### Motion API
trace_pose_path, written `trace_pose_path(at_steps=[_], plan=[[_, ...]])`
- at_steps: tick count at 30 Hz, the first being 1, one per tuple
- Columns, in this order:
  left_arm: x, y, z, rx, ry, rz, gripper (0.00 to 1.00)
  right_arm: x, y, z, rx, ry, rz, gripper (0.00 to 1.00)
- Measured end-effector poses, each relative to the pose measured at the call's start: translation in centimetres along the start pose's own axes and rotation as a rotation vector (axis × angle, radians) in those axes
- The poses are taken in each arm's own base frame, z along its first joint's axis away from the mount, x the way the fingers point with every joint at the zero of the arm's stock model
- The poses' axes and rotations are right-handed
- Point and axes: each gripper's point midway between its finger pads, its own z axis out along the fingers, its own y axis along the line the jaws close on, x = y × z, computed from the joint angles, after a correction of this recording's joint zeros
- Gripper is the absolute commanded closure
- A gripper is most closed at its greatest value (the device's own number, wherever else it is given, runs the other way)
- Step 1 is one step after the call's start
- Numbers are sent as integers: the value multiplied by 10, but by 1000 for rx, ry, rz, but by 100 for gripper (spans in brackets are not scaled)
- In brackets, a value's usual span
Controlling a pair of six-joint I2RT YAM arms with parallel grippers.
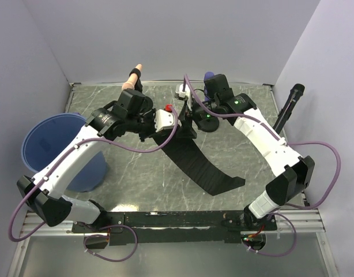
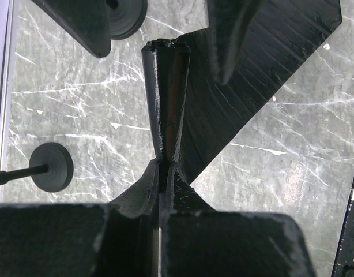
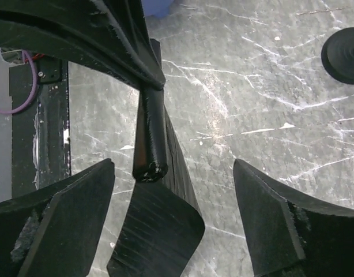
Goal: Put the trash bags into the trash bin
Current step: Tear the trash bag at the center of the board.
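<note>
The trash bag [image 1: 203, 164] is a long black plastic strip that trails across the table toward the near right. Its far end is bunched into a narrow roll [image 2: 165, 115]. My left gripper [image 2: 162, 168] is shut on that roll, lifting it off the table. In the right wrist view the roll [image 3: 151, 138] hangs between the spread fingers [image 3: 67, 219] of my right gripper [image 3: 174, 166], which is open and not touching it. The bag's flat part [image 3: 159, 231] curls below. The blue trash bin [image 1: 47, 144] stands at the table's left edge, beside the left arm.
Two black discs [image 2: 50, 167] [image 2: 128, 17] lie on the marble table near the grippers. At the back are a peach-handled tool [image 1: 134, 76] and a purple object [image 1: 210, 75]. A black rod [image 1: 287, 109] leans at the right wall.
</note>
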Motion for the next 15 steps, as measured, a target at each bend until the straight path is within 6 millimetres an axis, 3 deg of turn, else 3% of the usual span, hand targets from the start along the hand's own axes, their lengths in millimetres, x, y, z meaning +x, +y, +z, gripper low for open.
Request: trace_pose_path(at_steps=[3, 9, 11, 15], plan=[[0, 0, 0, 0, 0, 2, 99, -1, 0, 3, -11, -3, -1, 27], [-1, -1, 0, 2, -3, 0, 99, -12, 6, 10, -60, -29, -10, 65], [-1, 0, 0, 0, -3, -2, 99, -12, 7, 12, -80, -28, 2, 68], [-1, 0, 0, -1, -4, -5, 99, -11, 9, 15, -106, -26, 20, 60]])
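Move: Just beyond the right fingertips, the free end of the rolled trash bag lies about 3 cm to the left of the right hand and 1 cm back, nearly level. The bag's loose strip lies some 20 cm below that hand, about 7 cm back and 8 cm to its right; the purple stand is roughly 10 cm ahead and 12 cm right. From the left hand, which already pinches the roll, that free end is about 6 cm to the right and 1 cm ahead. Easing left about 2 cm towards the left hand, with a slight drift back and a turn of some 5 degrees, the right hand brings its wide-open fingers over the free end of the trash bag roll and closes them to roughly a third open, one finger on each side. The left hand stays in place and keeps its pinch on the roll. ##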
